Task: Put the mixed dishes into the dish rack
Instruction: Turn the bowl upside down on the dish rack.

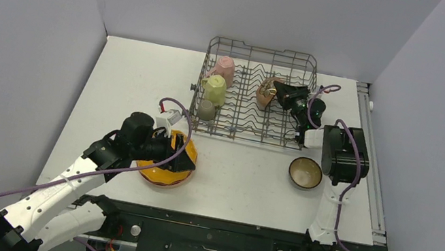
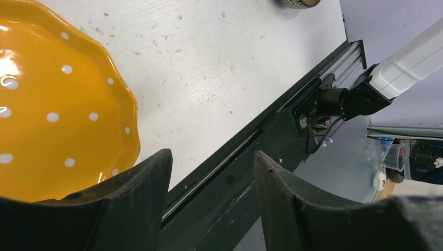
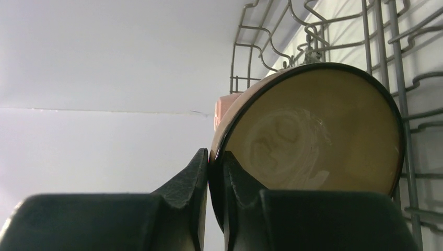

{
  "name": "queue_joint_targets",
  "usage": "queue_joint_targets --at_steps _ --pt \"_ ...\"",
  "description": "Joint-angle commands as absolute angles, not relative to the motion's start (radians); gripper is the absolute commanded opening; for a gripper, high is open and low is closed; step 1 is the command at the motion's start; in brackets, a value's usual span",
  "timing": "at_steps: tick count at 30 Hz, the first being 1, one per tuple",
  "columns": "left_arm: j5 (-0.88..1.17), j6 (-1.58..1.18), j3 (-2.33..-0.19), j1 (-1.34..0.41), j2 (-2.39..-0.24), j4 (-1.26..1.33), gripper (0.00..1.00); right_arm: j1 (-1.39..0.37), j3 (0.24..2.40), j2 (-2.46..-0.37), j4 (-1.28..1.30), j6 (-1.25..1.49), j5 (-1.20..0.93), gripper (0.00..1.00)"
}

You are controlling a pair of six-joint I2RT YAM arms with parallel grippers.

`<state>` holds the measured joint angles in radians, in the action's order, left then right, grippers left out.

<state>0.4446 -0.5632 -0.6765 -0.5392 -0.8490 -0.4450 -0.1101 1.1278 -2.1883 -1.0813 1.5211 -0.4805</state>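
The dish rack stands at the back of the table. Along its left side are a pink mug, a pale yellow mug and a small grey cup. My right gripper is inside the rack, shut on the rim of a brown bowl that is tipped on edge. The right wrist view shows that bowl's tan inside, the gripper and the rack wires. My left gripper hovers open over the right edge of the orange dotted plate. In the left wrist view the gripper holds nothing, with the plate at its left.
A second brown bowl sits upright on the table, right of centre and just left of the right arm's elbow. The table's black front rail runs close ahead of the left gripper. Grey walls close off three sides.
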Motion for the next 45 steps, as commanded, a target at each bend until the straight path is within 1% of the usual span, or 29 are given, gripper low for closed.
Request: queue_joint_targets --at_steps 1,7,11,15,21,25,27,31,35,39,42,45 --pt "0.431 -0.542 -0.692 -0.532 -0.845 -0.436 0.55 -0.107 1.079 -2.085 -0.954 1.426 -0.494 0.09" --pt "0.427 -0.542 -0.692 -0.531 -0.838 -0.437 0.55 -0.097 1.015 -2.030 -0.872 1.367 -0.465 0.26" --pt "0.424 -0.541 -0.692 -0.531 -0.833 -0.439 0.55 -0.088 0.965 -2.006 -0.866 1.354 -0.455 0.33" --pt "0.421 -0.542 -0.691 -0.531 -0.830 -0.440 0.55 -0.070 0.913 -1.963 -0.838 1.322 -0.422 0.35" --pt "0.418 -0.543 -0.692 -0.530 -0.830 -0.443 0.55 -0.056 0.901 -1.886 -0.671 1.237 -0.368 0.37" --pt "0.420 -0.543 -0.692 -0.529 -0.830 -0.442 0.55 -0.055 0.939 -1.819 -0.456 1.124 -0.298 0.40" --pt "0.420 -0.544 -0.692 -0.529 -0.829 -0.442 0.55 -0.055 0.972 -1.782 -0.282 1.051 -0.235 0.41" --pt "0.422 -0.543 -0.692 -0.529 -0.822 -0.442 0.55 -0.056 1.020 -1.707 -0.116 0.940 -0.129 0.45" --pt "0.423 -0.543 -0.690 -0.529 -0.816 -0.440 0.55 -0.099 1.071 -1.628 0.008 0.818 -0.054 0.47" --pt "0.427 -0.545 -0.688 -0.529 -0.808 -0.441 0.55 -0.197 1.149 -1.565 0.165 0.702 0.116 0.51" --pt "0.430 -0.546 -0.687 -0.529 -0.798 -0.440 0.55 -0.226 1.177 -1.550 0.217 0.664 0.131 0.52" --pt "0.430 -0.547 -0.686 -0.529 -0.792 -0.439 0.55 -0.243 1.209 -1.578 0.274 0.623 0.120 0.51"
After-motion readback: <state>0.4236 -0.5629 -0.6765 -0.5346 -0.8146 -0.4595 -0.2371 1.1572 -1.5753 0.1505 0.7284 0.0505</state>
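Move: My right hand still pinches the rim of the bowl, which stands on edge in the rack with its middle some 6 cm below and 2 cm to the left. The rack spot for it lies about 4 cm back, 4 cm right and 9 cm below. The pink mug is roughly 22 cm left and 4 cm ahead, the green mug 25 cm left and 3 cm back. From my left hand the spot is about 31 cm ahead, 34 cm right, 11 cm down. I open my right fingers to about half, letting go of the bowl's rim as I draw the hand back. Next I sweep it right and down, still easing back, then turn up and left again, rising about 6 cm clear of the bowl. Through the retreat the wrist rolls some 55 degrees, left side dipping, so the fingers end slanting down over the rack. ##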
